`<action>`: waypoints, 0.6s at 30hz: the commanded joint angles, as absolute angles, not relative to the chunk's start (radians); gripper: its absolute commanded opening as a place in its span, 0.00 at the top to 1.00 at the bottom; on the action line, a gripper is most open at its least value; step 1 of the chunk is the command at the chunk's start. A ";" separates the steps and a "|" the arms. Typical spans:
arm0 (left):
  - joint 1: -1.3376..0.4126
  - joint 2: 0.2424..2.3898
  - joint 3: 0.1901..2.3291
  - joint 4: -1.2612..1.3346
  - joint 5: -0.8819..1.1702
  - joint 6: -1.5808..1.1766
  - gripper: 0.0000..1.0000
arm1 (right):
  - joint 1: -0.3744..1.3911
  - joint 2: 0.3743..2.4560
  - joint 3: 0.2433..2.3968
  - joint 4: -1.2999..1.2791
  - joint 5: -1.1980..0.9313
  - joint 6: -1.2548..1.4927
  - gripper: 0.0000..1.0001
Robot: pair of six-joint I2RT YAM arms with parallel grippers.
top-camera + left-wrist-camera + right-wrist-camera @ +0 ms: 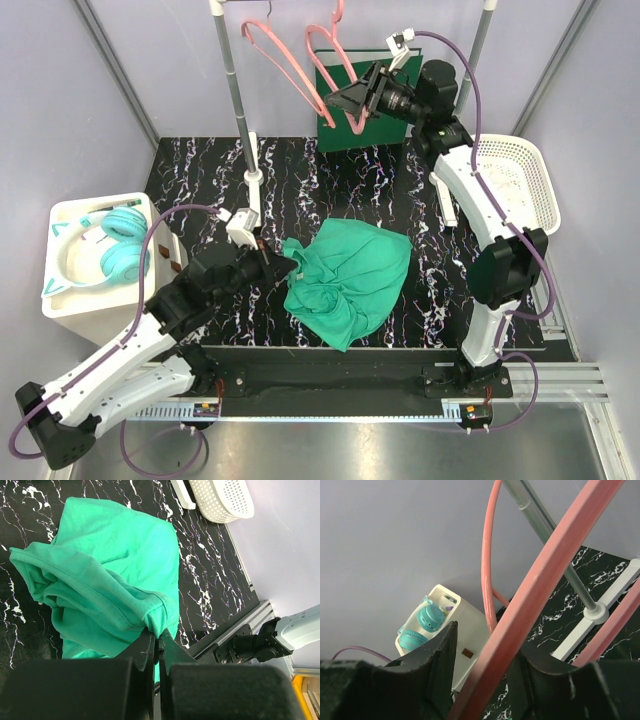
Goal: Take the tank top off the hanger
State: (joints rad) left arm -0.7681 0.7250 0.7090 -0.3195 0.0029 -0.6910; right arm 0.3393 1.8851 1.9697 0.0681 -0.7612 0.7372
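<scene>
The green tank top (350,275) (115,545) lies crumpled on the black marbled table, off the hanger. My left gripper (283,272) (159,632) is shut on a fold at its near left edge. The pink hanger (354,120) (540,580) hangs bare and tilted from the rack at the back. My right gripper (335,100) (485,650) is raised there with the hanger's bar running between its fingers, held on it.
A white perforated basket (515,180) (220,497) stands at the right edge. A white box (75,300) holding teal headphones (110,250) (427,622) sits at the left. The rack's metal pole (238,100) (555,545) rises at the back, with a dark green panel (335,140) behind it.
</scene>
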 commanded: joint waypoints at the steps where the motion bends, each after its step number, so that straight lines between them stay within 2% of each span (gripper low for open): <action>1: -0.776 0.732 0.724 -0.272 0.020 -0.704 1.00 | 0.339 1.848 1.968 0.057 -0.756 0.654 0.85; 3: -0.778 0.736 0.726 -0.270 0.023 -0.703 1.00 | 0.339 1.844 1.959 0.016 -0.735 0.638 0.70; 4: -0.778 0.744 0.732 -0.270 0.028 -0.701 1.00 | 0.339 1.827 1.950 0.005 -0.721 0.632 0.56; 6: -0.781 0.755 0.739 -0.268 0.034 -0.698 1.00 | 0.339 1.795 1.893 -0.041 -0.674 0.608 0.42; 7: -0.784 0.767 0.747 -0.268 0.037 -0.696 1.00 | 0.339 1.751 1.875 -0.055 -0.651 0.598 0.29; 10: -0.796 0.799 0.759 -0.258 0.040 -0.689 1.00 | 0.339 1.657 1.796 -0.145 -0.543 0.555 0.16; 11: -0.801 0.811 0.762 -0.253 0.041 -0.687 1.00 | 0.341 1.632 1.777 -0.194 -0.517 0.536 0.08; 14: -0.822 0.856 0.775 -0.230 0.041 -0.683 1.00 | 0.339 1.531 1.691 -0.289 -0.395 0.508 0.00; 18: -0.850 0.916 0.793 -0.175 0.049 -0.673 1.00 | 0.339 1.360 1.518 -0.371 -0.199 0.503 0.00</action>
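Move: Some 12 cm ahead of the right hand and 15 cm above it runs the rail, where the hook of the held pink hanger already is; the fingers still hold its near end. The other hanger's middle is about 11 cm left, 6 cm ahead and 5 cm higher; the green folder stands roughly 10 cm ahead, 3 cm right and 18 cm lower. From the left hand, which pinches its edge, the tank top's middle lies about 4 cm ahead, 13 cm right and 11 cm below. Sinking about 5 cm with the hanger's near end, the right hand spreads its half-open fingers wide to let go, then draws back some 4 cm and 6 to 7 cm right, away from the rail, turning about 20 degrees clockwise. The left hand, still pinching the tank top, shifts about 3 cm right and as much down towards the table. ##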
